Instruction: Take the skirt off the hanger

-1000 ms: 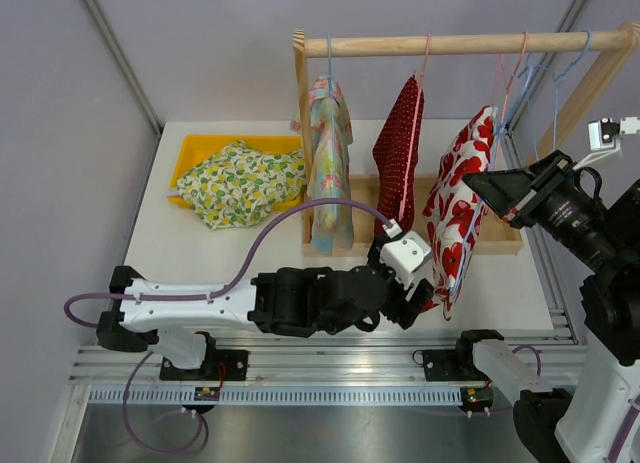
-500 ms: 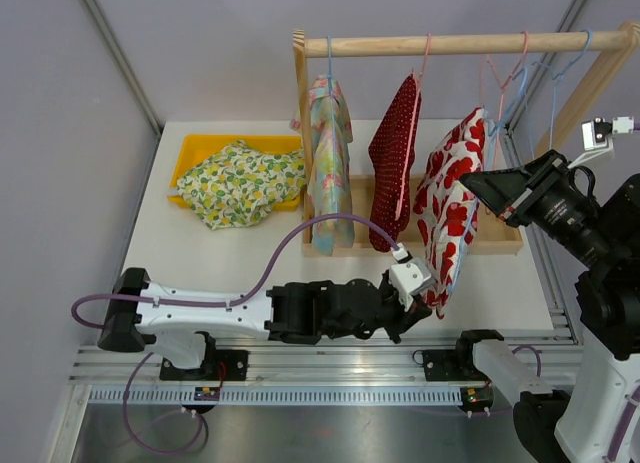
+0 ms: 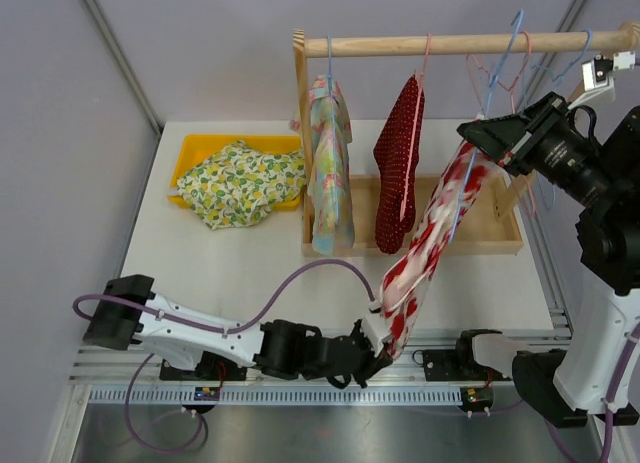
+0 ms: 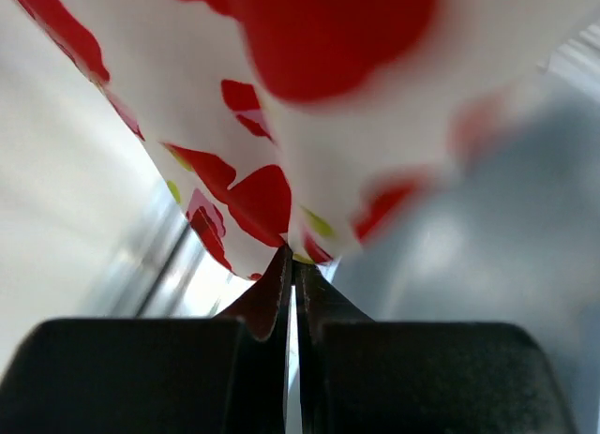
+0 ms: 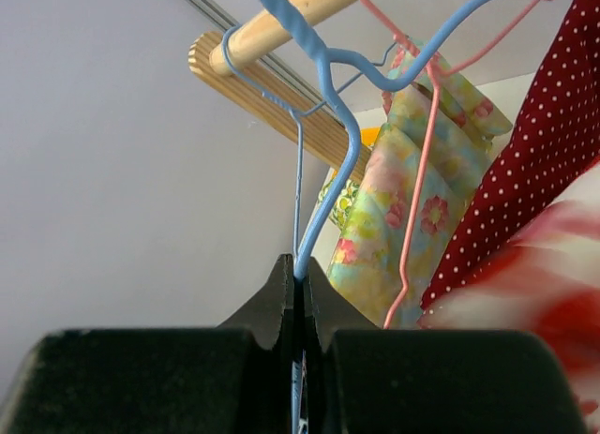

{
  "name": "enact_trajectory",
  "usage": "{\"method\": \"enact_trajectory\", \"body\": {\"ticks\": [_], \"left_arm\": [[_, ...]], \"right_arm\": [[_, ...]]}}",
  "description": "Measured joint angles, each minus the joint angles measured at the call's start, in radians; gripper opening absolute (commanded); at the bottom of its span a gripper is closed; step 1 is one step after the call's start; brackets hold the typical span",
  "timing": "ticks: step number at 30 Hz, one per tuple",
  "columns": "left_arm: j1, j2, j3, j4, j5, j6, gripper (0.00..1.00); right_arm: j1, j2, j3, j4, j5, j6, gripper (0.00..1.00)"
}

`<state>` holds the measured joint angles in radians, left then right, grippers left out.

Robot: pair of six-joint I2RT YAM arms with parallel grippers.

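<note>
The skirt (image 3: 440, 218), white with red flowers, is stretched in a long slant from the blue hanger (image 3: 512, 38) at the rail down to the table's near edge. My left gripper (image 3: 383, 345) is shut on the skirt's lower hem; in the left wrist view the cloth (image 4: 309, 97) comes up out of the closed tips of the left gripper (image 4: 292, 265). My right gripper (image 3: 470, 133) is shut on the blue hanger's wire (image 5: 330, 162) below its hook, as the right gripper (image 5: 300, 270) shows close up. The skirt's top (image 5: 548, 293) is blurred.
A wooden rack with a rail (image 3: 460, 43) and a base tray (image 3: 495, 245) carries a pastel floral garment (image 3: 330, 173), a red dotted garment (image 3: 400, 168) on a pink hanger (image 5: 417, 218), and bare pink hangers (image 3: 490, 68). A yellow tray (image 3: 190, 148) holds a yellow-green floral cloth (image 3: 240, 183).
My left gripper shut on the skirt's hem and pulled it down toward the near edge. The right gripper lifted the hanger higher, and the skirt went from hanging loose to stretched.
</note>
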<state>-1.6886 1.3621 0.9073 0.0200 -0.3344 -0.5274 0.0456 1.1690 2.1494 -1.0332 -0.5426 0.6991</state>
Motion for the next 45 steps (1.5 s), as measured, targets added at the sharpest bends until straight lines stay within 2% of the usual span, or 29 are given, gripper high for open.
{"method": "enact_trajectory", "body": {"ticks": [5, 11, 20, 27, 34, 35, 36, 37, 39, 41, 45], "left_arm": [[-0.106, 0.0, -0.085, -0.127, -0.051, -0.1, 0.0], [-0.148, -0.037, -0.08, -0.283, -0.127, -0.166, 0.0], [-0.152, -0.151, 0.163, -0.667, -0.341, -0.192, 0.0], [-0.055, -0.282, 0.245, -0.951, -0.467, -0.203, 0.0], [0.039, -0.383, 0.339, -1.189, -0.557, -0.195, 0.0], [0.065, -0.396, 0.363, -1.202, -0.567, -0.182, 0.0], [0.105, -0.411, 0.388, -1.204, -0.573, -0.156, 0.0], [0.144, -0.426, 0.409, -1.196, -0.575, -0.122, 0.0], [0.243, -0.452, 0.443, -1.163, -0.567, -0.04, 0.0], [0.336, -0.459, 0.482, -1.125, -0.558, 0.048, 0.0], [0.521, -0.406, 0.586, -1.033, -0.505, 0.233, 0.0]], "right_arm": [[0.0, 0.044, -0.006, 0.076, 0.01, -0.018, 0.0], [0.0, 0.06, -0.083, 0.153, 0.009, -0.024, 0.0], [0.0, 0.168, -0.176, 0.254, 0.021, -0.065, 0.0], [-0.003, 0.09, -0.391, 0.317, 0.062, -0.082, 0.0], [-0.003, -0.032, -0.461, 0.307, 0.084, -0.089, 0.02], [-0.003, -0.038, -0.461, 0.302, 0.09, -0.09, 0.06], [-0.003, -0.04, -0.461, 0.3, 0.095, -0.092, 0.15], [-0.003, -0.041, -0.461, 0.297, 0.103, -0.094, 0.48], [-0.003, -0.042, -0.462, 0.274, 0.119, -0.098, 0.75], [-0.003, -0.048, -0.462, 0.244, 0.14, -0.113, 0.87], [-0.003, -0.077, -0.462, 0.19, 0.185, -0.141, 0.9]]}}
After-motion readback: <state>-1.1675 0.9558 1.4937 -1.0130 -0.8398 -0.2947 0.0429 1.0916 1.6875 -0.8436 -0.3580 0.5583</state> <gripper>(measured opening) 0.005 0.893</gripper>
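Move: The left hand grips the red-flowered skirt's hem; the orange tray lies about 45 cm ahead, 34 left and 17 below, the pastel skirt 35 ahead, 11 left and 20 above. The right hand holds the blue hanger; the rail is some 14 cm straight ahead and 8 above. From this hand, the dark-red dotted skirt hangs 12 ahead, 13 left, 10 below. Left hand tugs skirt down 7 cm, then swings left-forward-up towards tray; right lowers hanger forward onto rail, opens. ##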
